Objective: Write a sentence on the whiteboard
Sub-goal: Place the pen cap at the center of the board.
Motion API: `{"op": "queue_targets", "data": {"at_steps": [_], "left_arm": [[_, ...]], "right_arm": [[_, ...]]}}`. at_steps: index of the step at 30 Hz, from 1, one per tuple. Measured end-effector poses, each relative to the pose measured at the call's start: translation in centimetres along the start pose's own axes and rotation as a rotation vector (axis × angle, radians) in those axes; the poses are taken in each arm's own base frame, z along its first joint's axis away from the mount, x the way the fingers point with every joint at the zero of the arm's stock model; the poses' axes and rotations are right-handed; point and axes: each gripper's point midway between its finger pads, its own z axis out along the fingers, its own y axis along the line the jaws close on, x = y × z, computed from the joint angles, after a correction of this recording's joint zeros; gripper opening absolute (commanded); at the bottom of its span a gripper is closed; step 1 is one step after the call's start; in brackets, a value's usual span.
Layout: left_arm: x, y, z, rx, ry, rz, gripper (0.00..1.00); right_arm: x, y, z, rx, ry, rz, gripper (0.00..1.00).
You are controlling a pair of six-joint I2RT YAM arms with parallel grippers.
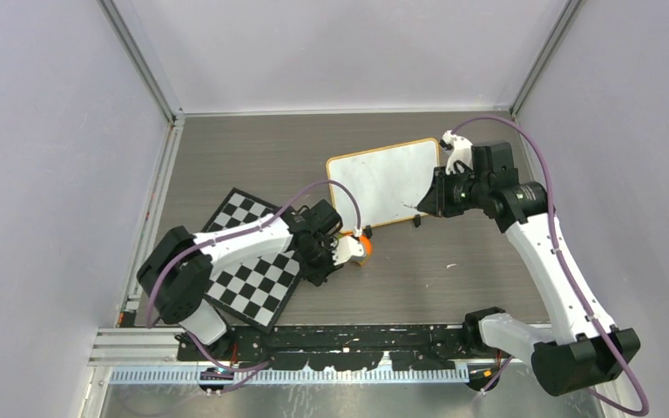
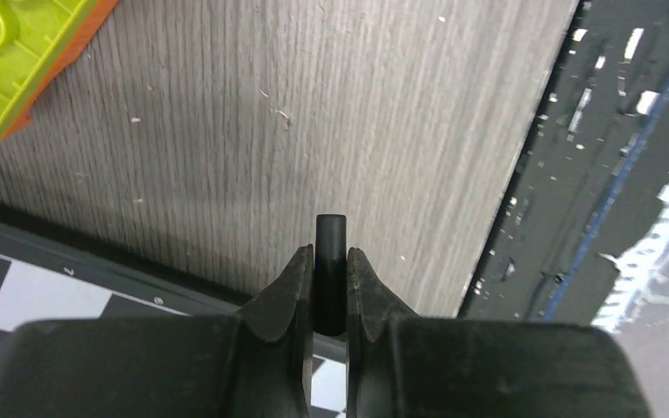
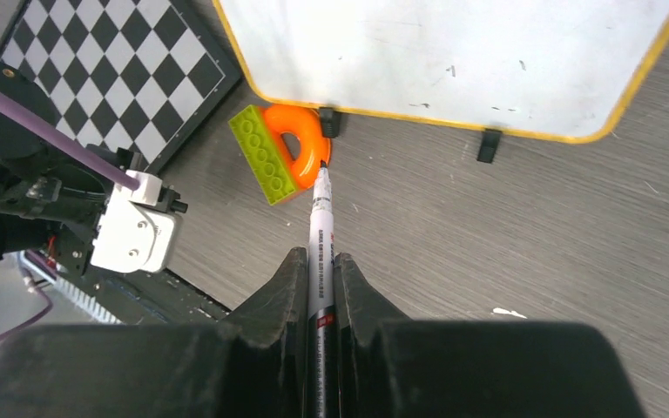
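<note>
The whiteboard (image 1: 381, 181) (image 3: 453, 52) lies mid-table, its wood-framed face blank except for faint specks; the sentence does not show. My right gripper (image 1: 425, 202) (image 3: 320, 261) is shut on a white marker (image 3: 320, 231). The marker's bare dark tip points out ahead, just short of the board's lower edge. In the right wrist view the tip lines up with the orange piece. My left gripper (image 1: 322, 261) (image 2: 331, 254) hangs over the table beside the chequered board. It is shut on a short black cap (image 2: 331, 235) that stands between its fingers.
A black-and-white chequered board (image 1: 253, 257) (image 3: 122, 61) (image 2: 17, 296) lies left of centre under the left arm. A green brick on an orange piece (image 3: 279, 161) (image 1: 363, 248) (image 2: 9, 61) sits by the whiteboard's near left foot. A black rail (image 1: 340, 338) (image 2: 592, 174) runs along the near edge.
</note>
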Motion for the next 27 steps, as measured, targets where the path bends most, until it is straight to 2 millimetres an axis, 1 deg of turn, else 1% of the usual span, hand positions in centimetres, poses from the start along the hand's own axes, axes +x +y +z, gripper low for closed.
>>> {"op": "queue_targets", "data": {"at_steps": [3,7,9,11,12,15,21,24,27], "left_arm": [[-0.1,0.6,1.4,-0.033,0.016,0.03,0.06],[-0.1,1.2,3.1,-0.066,0.038,0.059,0.08],[0.0,1.4,3.8,-0.08,0.056,0.073,0.11],[-0.3,1.5,4.0,-0.095,0.056,0.087,0.17],[-0.4,1.6,4.0,-0.103,0.055,0.092,0.2],[-0.4,1.7,4.1,-0.118,0.059,0.099,0.25],[-0.2,1.4,3.8,-0.116,0.069,0.097,0.4],[0.0,0.7,3.0,-0.102,0.071,0.092,0.45],[-0.7,0.0,1.3,-0.099,0.043,0.096,0.52]], "right_arm": [[0.1,-0.6,-0.9,0.033,-0.037,0.001,0.0],[-0.8,-1.0,-2.2,0.062,-0.106,-0.022,0.0],[-1.0,-1.2,-2.3,0.071,-0.118,-0.023,0.0],[-1.0,-1.4,-2.0,0.074,-0.117,-0.021,0.0],[-0.8,-1.5,-1.9,0.075,-0.112,-0.018,0.0],[-0.4,-1.7,-1.7,0.077,-0.098,-0.012,0.0],[-0.3,-1.7,-1.7,0.076,-0.095,-0.013,0.0],[-0.2,-1.7,-1.6,0.073,-0.093,-0.014,0.0],[0.1,-1.6,-1.7,0.069,-0.078,-0.013,0.0]]}}
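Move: The left hand already holds the pen cap low over bare table; the spot where it goes lies about 5 cm below the hand, 1 cm ahead and 2 cm to the right. The green block stands roughly 7 cm ahead and 7 cm to the right, the orange ring some 9 cm ahead and 9 cm right; the chessboard's middle is about 4 cm ahead and 15 cm left. From the right hand the spot is roughly 11 cm back, 21 cm left and 22 cm below. Down by about 4 cm, drifting a little right and forward, the left hand lowers the cap to the bare table between chessboard and green block, pauses there while its fingers open to nearly half, then rises some 3 cm off the released cap. The right hand, still gripping the uncapped pen, eases about 2 cm to its right. ##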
